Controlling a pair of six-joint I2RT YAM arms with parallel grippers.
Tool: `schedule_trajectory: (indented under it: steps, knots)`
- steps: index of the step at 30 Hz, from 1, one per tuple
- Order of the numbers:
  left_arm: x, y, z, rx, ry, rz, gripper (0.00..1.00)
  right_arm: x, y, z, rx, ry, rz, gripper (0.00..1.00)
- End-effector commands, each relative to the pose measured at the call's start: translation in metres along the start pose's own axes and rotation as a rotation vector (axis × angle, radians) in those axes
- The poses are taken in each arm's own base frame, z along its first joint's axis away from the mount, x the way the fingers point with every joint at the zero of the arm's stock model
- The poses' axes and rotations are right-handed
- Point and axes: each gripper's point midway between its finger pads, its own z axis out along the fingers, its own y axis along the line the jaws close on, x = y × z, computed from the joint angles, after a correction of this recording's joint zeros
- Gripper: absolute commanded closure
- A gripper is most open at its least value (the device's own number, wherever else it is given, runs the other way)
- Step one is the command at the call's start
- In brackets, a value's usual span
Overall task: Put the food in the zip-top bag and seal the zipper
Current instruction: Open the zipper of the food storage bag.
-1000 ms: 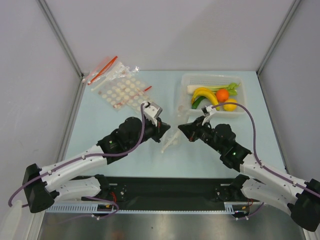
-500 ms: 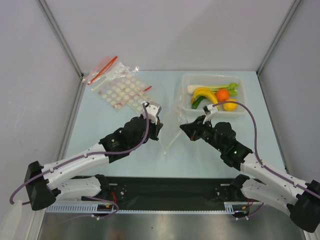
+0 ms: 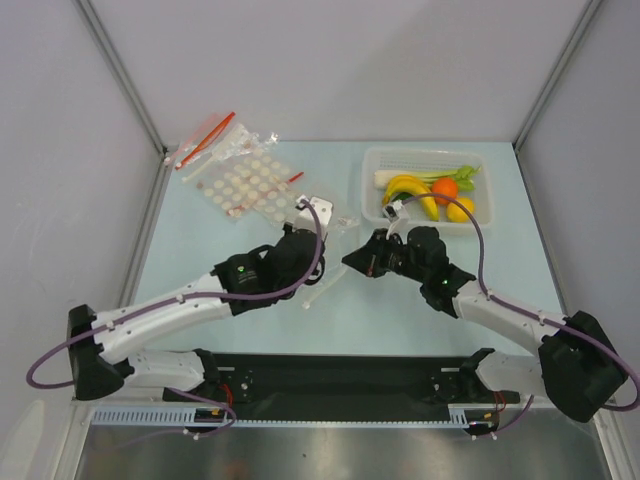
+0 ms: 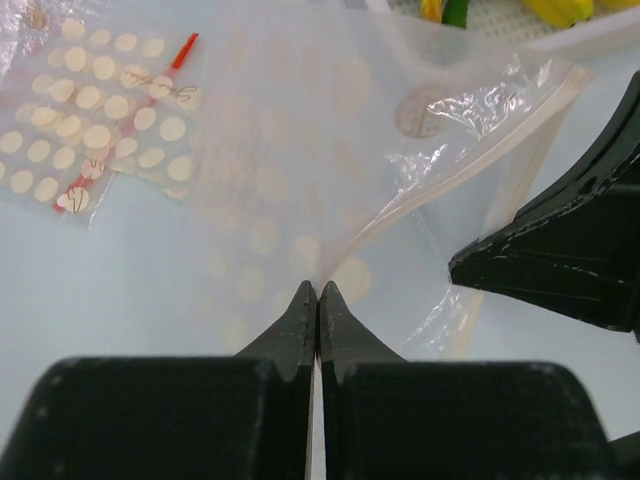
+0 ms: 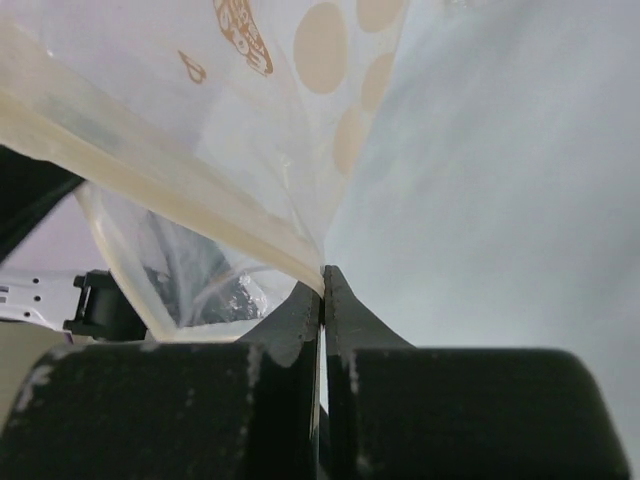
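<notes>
The zip-top bag (image 3: 322, 285), clear with white dots, hangs off the table between my two grippers. My left gripper (image 3: 322, 266) is shut on its mouth edge; in the left wrist view (image 4: 317, 286) the bag (image 4: 300, 150) spreads ahead with the pale zipper (image 4: 440, 180) curving right. My right gripper (image 3: 346, 260) is shut on the opposite mouth edge (image 5: 323, 270), with the zipper (image 5: 150, 180) running left. The mouth gapes slightly. The food lies in the basket: banana (image 3: 410, 187), orange (image 3: 445, 188), lemon (image 3: 461, 210), green vegetable (image 3: 395, 205), leek (image 3: 430, 177).
The white mesh basket (image 3: 425, 153) stands at the back right, just behind the right arm. A heap of spare dotted bags with red strips (image 3: 235, 175) lies at the back left, also in the left wrist view (image 4: 100, 120). Enclosure walls stand on both sides.
Both grippers have moved a little farther back and leftward with the bag. The bag still hangs between them.
</notes>
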Motion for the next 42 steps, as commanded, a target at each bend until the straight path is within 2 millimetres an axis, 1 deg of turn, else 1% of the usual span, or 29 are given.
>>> schedule_trajectory:
  steps: [1, 2, 4, 5, 6, 7, 8, 9, 10, 12, 13, 15, 16, 19, 21, 22, 24, 25, 30, 31, 32, 33, 34, 35, 37, 38, 39, 40, 42]
  knots:
    - [0.015, -0.006, 0.013, -0.032, 0.075, 0.035, 0.99, -0.024, 0.009, 0.002, -0.049, -0.034, 0.033, 1.0]
    - [0.02, -0.01, 0.019, -0.026, 0.097, 0.039, 1.0, -0.022, -0.003, 0.005, -0.002, -0.03, 0.044, 1.0]
    - [0.034, -0.017, 0.035, -0.028, 0.133, 0.047, 1.0, -0.019, -0.02, 0.008, 0.079, -0.002, 0.046, 1.0]
    - [0.038, -0.03, 0.042, 0.036, 0.153, 0.032, 1.0, -0.022, -0.03, 0.01, 0.135, -0.011, 0.043, 1.0]
    - [0.043, -0.028, 0.051, 0.039, 0.18, 0.021, 1.0, -0.01, -0.046, 0.011, 0.204, 0.036, 0.061, 1.0]
    - [0.055, -0.032, 0.061, 0.048, 0.216, 0.021, 1.0, -0.017, -0.055, 0.013, 0.255, 0.023, 0.046, 1.0]
    - [0.056, -0.036, 0.067, 0.07, 0.22, 0.003, 1.0, -0.015, -0.063, 0.014, 0.293, 0.035, 0.047, 1.0]
    - [0.061, -0.038, 0.073, 0.097, 0.242, -0.015, 1.0, -0.003, -0.078, 0.014, 0.351, 0.084, 0.058, 1.0]
    - [0.067, -0.039, 0.078, 0.108, 0.256, -0.027, 1.0, -0.009, -0.082, 0.016, 0.381, 0.076, 0.049, 1.0]
    - [0.065, -0.038, 0.086, 0.131, 0.244, -0.075, 1.0, -0.005, -0.092, 0.017, 0.42, 0.1, 0.053, 1.0]
    - [0.068, -0.036, 0.088, 0.133, 0.248, -0.095, 1.0, -0.002, -0.098, 0.018, 0.437, 0.107, 0.051, 1.0]
    - [0.06, -0.028, 0.091, 0.133, 0.218, -0.147, 1.0, 0.001, -0.109, 0.014, 0.49, 0.127, 0.057, 1.0]
    - [0.061, -0.027, 0.089, 0.145, 0.217, -0.163, 1.0, -0.001, -0.114, 0.013, 0.514, 0.12, 0.053, 1.0]
    - [0.048, -0.025, 0.081, 0.154, 0.203, -0.198, 1.0, -0.005, -0.126, 0.007, 0.573, 0.1, 0.042, 1.0]
    - [0.048, -0.028, 0.08, 0.155, 0.247, -0.207, 1.0, -0.006, -0.13, 0.005, 0.592, 0.102, 0.036, 1.0]
    - [0.039, -0.029, 0.075, 0.147, 0.271, -0.222, 1.0, -0.007, -0.13, 0.004, 0.595, 0.105, 0.025, 1.0]
    - [0.037, -0.034, 0.08, 0.143, 0.293, -0.227, 1.0, -0.008, -0.129, 0.004, 0.601, 0.126, 0.003, 1.0]
    - [0.028, -0.037, 0.081, 0.144, 0.285, -0.245, 1.0, -0.007, -0.129, 0.004, 0.603, 0.135, -0.001, 1.0]
    - [0.018, -0.028, 0.09, 0.068, 0.23, -0.292, 1.0, -0.005, -0.127, 0.009, 0.57, 0.148, -0.013, 1.0]
    - [0.029, -0.023, 0.087, 0.055, 0.229, -0.291, 1.0, 0.001, -0.123, 0.01, 0.538, 0.168, -0.008, 1.0]
    - [0.023, -0.022, 0.09, 0.057, 0.176, -0.31, 1.0, -0.001, -0.119, 0.014, 0.508, 0.163, -0.013, 1.0]
    - [0.027, -0.019, 0.089, 0.054, 0.166, -0.311, 1.0, 0.0, -0.117, 0.016, 0.488, 0.167, -0.013, 0.99]
    - [0.038, -0.016, 0.087, 0.052, 0.171, -0.313, 1.0, 0.003, -0.112, 0.017, 0.457, 0.178, -0.009, 0.97]
    - [0.038, -0.015, 0.086, 0.051, 0.164, -0.318, 1.0, 0.003, -0.109, 0.021, 0.432, 0.173, -0.012, 0.95]
    - [0.046, -0.012, 0.084, 0.036, 0.176, -0.34, 1.0, 0.004, -0.102, 0.025, 0.38, 0.172, -0.01, 0.84]
    - [0.044, -0.013, 0.081, 0.046, 0.17, -0.353, 1.0, 0.006, -0.102, 0.026, 0.363, 0.164, -0.009, 0.78]
    - [0.041, -0.02, 0.08, 0.092, 0.161, -0.369, 1.0, 0.006, -0.1, 0.027, 0.349, 0.16, -0.007, 0.65]
    - [0.044, -0.024, 0.078, 0.115, 0.169, -0.369, 1.0, 0.008, -0.095, 0.027, 0.314, 0.165, -0.002, 0.61]
    - [0.04, -0.029, 0.074, 0.153, 0.156, -0.388, 1.0, 0.01, -0.09, 0.03, 0.267, 0.151, -0.003, 0.56]
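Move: The zip-top bag's parted mouth hangs between the hands, centred about 3 cm right of and 4 cm below the left hand, 3 cm left of and 3 cm above the right, level forward with both. Its body lies some 8 cm ahead, 4 cm right and 10 cm below the left hand. The produce bin is roughly 28 cm ahead, 31 cm right and 21 cm below that hand; the dotted bags sit 28 cm ahead, 20 cm left and 25 cm below it. The bag's rim, still pinched by both hands, is carried down towards the table and slightly forward. The left sinks about 11 cm, bobs up some 5 and drops again, tipping down and keeping its grip; the right goes down 9 cm, forward and outward, fingertips dipping, then eases back left and opens roughly halfway, ending its pinch. ##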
